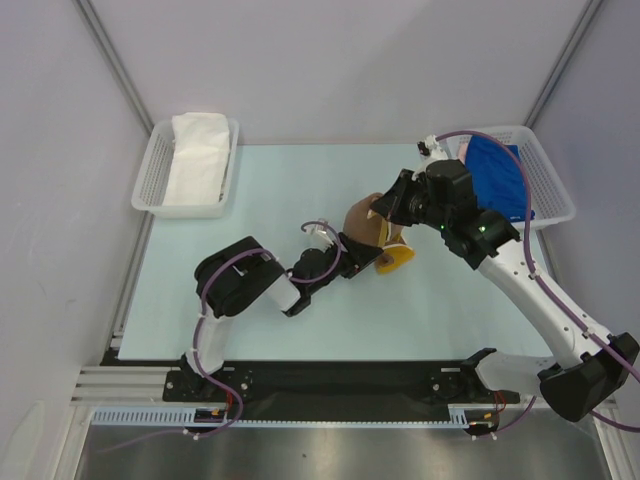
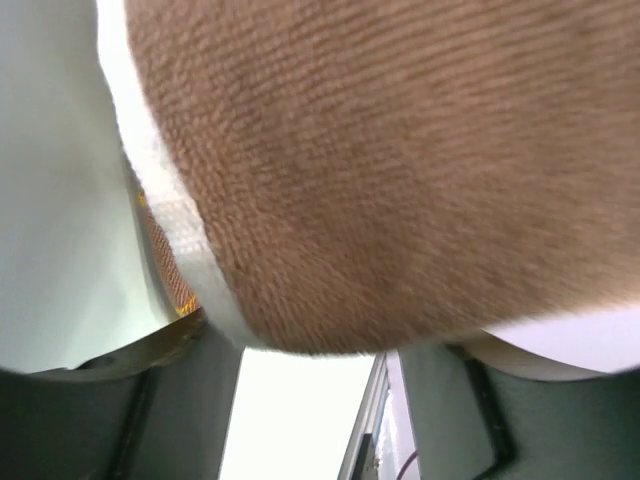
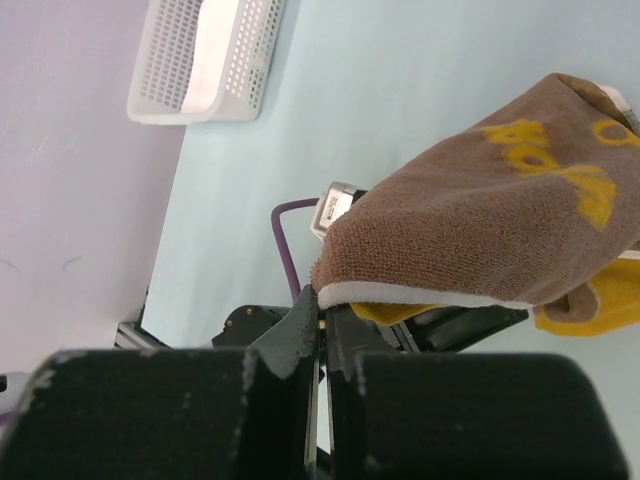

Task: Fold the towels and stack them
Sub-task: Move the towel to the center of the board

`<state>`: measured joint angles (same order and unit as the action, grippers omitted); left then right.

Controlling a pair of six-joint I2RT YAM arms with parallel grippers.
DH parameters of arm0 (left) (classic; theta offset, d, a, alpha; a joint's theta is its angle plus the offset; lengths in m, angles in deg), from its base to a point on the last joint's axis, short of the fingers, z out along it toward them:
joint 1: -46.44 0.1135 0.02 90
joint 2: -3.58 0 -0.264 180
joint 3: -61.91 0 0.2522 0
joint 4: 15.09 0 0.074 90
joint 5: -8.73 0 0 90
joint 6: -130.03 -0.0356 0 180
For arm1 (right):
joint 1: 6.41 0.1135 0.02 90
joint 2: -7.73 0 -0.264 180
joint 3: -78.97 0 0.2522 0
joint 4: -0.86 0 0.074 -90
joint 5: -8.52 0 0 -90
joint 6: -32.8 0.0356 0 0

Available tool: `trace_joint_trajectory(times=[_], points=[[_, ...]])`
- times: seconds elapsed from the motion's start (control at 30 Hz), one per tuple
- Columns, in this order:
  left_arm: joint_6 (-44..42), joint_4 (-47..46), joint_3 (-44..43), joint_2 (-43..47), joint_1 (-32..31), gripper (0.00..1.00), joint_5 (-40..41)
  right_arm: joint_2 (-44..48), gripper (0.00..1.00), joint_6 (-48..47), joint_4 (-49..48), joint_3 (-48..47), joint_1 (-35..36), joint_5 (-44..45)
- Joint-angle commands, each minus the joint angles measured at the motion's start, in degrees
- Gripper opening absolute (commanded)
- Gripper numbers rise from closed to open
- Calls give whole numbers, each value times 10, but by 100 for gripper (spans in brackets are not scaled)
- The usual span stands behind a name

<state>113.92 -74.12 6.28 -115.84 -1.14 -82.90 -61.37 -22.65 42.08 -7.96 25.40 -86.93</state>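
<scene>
A brown towel (image 1: 360, 222) with yellow lettering and a white edge hangs above the table's middle, with a yellow part (image 1: 396, 257) sagging below it. My right gripper (image 3: 325, 303) is shut on the corner of that brown towel (image 3: 480, 220), pinching its white hem at the fingertips. My left gripper (image 1: 367, 253) sits under the towel. In the left wrist view the brown towel (image 2: 400, 160) fills the top of the frame. There my left gripper (image 2: 315, 350) has its jaws apart, with bare table showing in the gap. A white towel (image 1: 197, 152) and a blue towel (image 1: 497, 176) lie in baskets.
A white mesh basket (image 1: 148, 185) stands at the back left and holds the white towel. Another white mesh basket (image 1: 556, 190) at the back right holds the blue one. Grey walls close in on both sides. The left arm's purple cable (image 3: 288, 250) runs below the towel.
</scene>
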Motion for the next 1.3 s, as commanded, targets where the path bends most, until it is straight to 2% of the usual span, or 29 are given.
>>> trace_joint_trajectory(times=[0.0, 0.13, 0.3, 0.43, 0.73, 0.77, 0.9, 1.0, 1.1, 1.2, 1.23, 1.27], points=[[-22, -261, 13, 49, 5, 63, 13, 18, 0, 1, -23, -3, -3, -2], [-49, -258, 20, 73, 6, 62, 12, 20, 0, -1, -20, 1, -8, -4], [-42, -256, 4, 64, 13, 65, 0, 22, 0, -2, -20, 0, -11, -6], [-43, -259, 7, 65, 13, 61, -2, 23, 0, -3, -20, 2, -12, -7], [-57, -239, 59, 131, 16, 25, -9, 33, 0, -7, -22, 18, -28, -3], [-54, -236, 68, 136, 17, 18, -12, 34, 0, -7, -25, 21, -31, -4], [-56, -208, 96, 185, 31, 0, -24, 43, 0, -11, -29, 24, -53, -19], [-59, -159, 108, 241, 51, 0, -46, 49, 0, -20, -29, 19, -71, -38], [-70, -54, 93, 321, 75, 0, -85, 56, 0, -29, -33, 12, -86, -59], [-96, 91, 55, 406, 94, 0, -110, 56, 0, -29, -39, -1, -103, -97], [-109, 169, 27, 422, 99, 0, -115, 55, 0, -27, -42, -6, -108, -106], [-118, 201, 13, 453, 103, 1, -116, 52, 0, -25, -51, -9, -114, -117]])
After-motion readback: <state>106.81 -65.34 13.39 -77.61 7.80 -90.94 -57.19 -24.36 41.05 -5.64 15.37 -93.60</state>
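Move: The towel's free edge hangs just above the open left fingers, some 3 cm up and 1 cm ahead. The right gripper, pinching the towel's upper corner, is roughly 20 cm above the left hand, about level with it sideways and in depth. The towel's yellow fold lies some 4 cm right of the left hand, 3 cm nearer the base and 5 cm lower. From the right hand the free edge is about 19 cm below, nearly straight down. Bring the open left gripper up about 3 cm to the towel's free edge, shut the fingers on it, then lift quickly, some 21 cm up overall, moving about 8 cm left and tipping the fingers upward about 20 degrees. Keep the right pinch on its corner and draw it 4 or 5 cm to the right, away from the left gripper. ##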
